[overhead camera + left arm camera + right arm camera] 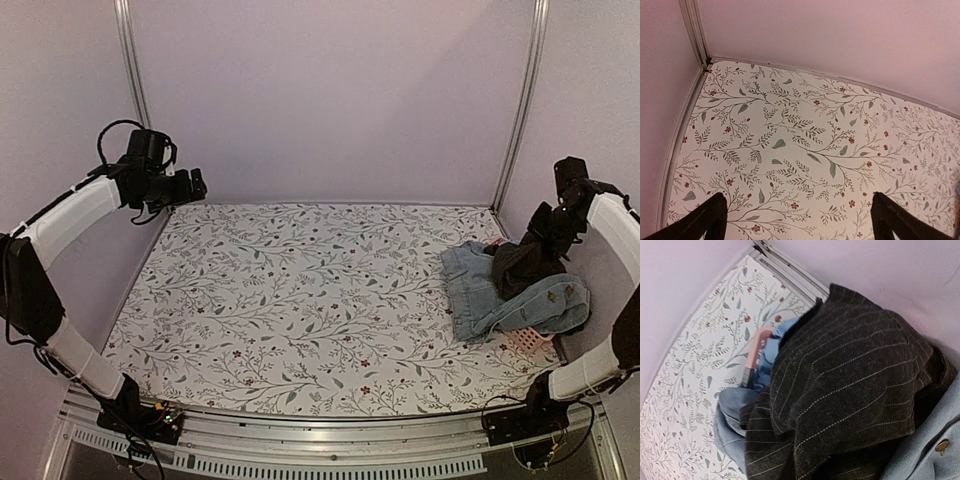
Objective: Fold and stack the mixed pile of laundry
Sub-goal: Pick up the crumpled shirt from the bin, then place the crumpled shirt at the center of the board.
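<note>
The mixed laundry pile lies at the table's right edge. Faded light-blue denim pieces [478,288] spill out of a pink slatted basket [530,341] onto the table. My right gripper [543,228] hangs above the pile, shut on the black pinstriped shirt [520,266], which droops from it. That shirt [850,375] fills the right wrist view and hides the fingers. Denim [732,412], a pale blue garment [772,347] and the basket rim [755,347] show beside it. My left gripper [195,185] is raised at the far left, open [802,222] over bare cloth, holding nothing.
A floral tablecloth [300,300] covers the table. Pale walls and metal posts [130,60] close in the back and sides. The basket sits tight against the right wall, near the right arm's base [520,420].
</note>
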Tool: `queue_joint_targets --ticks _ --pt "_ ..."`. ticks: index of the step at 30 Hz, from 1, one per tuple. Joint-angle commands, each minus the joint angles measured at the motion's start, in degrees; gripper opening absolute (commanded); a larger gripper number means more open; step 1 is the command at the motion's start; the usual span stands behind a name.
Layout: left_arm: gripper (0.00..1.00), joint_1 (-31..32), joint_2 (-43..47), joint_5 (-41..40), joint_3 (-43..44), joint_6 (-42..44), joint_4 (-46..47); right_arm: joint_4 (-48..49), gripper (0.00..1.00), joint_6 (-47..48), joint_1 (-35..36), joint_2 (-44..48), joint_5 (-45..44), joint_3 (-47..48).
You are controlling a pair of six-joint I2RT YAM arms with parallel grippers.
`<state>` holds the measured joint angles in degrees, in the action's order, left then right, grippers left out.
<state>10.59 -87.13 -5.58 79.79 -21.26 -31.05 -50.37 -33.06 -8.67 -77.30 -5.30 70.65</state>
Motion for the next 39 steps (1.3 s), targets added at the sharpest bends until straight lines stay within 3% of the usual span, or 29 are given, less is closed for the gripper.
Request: queue_joint_targets --ticks 1,8,17,24,26,29,39 --pt "1.0 0.48 -1.74 -0.46 2.83 -0.36 0.27 0.91 0.0 2.32 -0.29 2.54 1.94 7.68" --pt "1.0 0.46 -3.94 0.34 5.18 -1.05 0.29 1.01 0.0 6.94 -0.29 3.26 4.68 17.92" --pt "1.0 -0.54 -5.22 0.9 7.85 -5.67 0.11 10.62 0.0 8.25 -0.17 0.55 23.41 30.44" --pt "1.0 -4.86 -5.03 5.11 7.27 -12.87 1.06 12.69 0.0 8.71 4.4 -10.53 27.05 53.8" --pt "1.0 -6.38 -4.33 7.36 6.57 -14.5 1.95 14.66 0.0 7.87 6.12 -13.85 29.1 60.48" --pt "1.0 -8.54 -2.78 9.35 4.79 -15.74 4.14 21.49 0.0 4.82 9.21 -17.4 32.32 62.74" --pt "1.0 -10.56 0.39 9.38 2.23 -16.46 5.31 38.38 0.0 -4.74 30.64 -32.58 37.35 69.92"
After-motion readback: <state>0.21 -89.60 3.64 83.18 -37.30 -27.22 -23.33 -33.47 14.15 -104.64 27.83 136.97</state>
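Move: The right hand already grips the dark pinstriped shirt, its bulk sagging about 7 cm below, some 4 cm back and 4 cm to the left. The open table's middle lies roughly 55 cm to this hand's left, about level and 20 cm below. The denim garment's middle is about 8 cm back, 5 cm left and 12 cm below; light blue cloth pokes out some 5 cm ahead, 7 cm left, 9 cm below. From the empty left hand, the table's middle is about 35 cm right, 12 cm back and 25 cm down. Keeping its pinch on the pinstriped shirt, the right hand hauls it steeply up out of the bin, about 40 cm with a little forward, then swings left some 25 cm at that height towards the open table; the wrist tips up about 65 degrees and turns counter-clockwise. The left hand, open and empty, eases forward about 3 cm, then left about 5 cm, rolling some 20 degrees. ##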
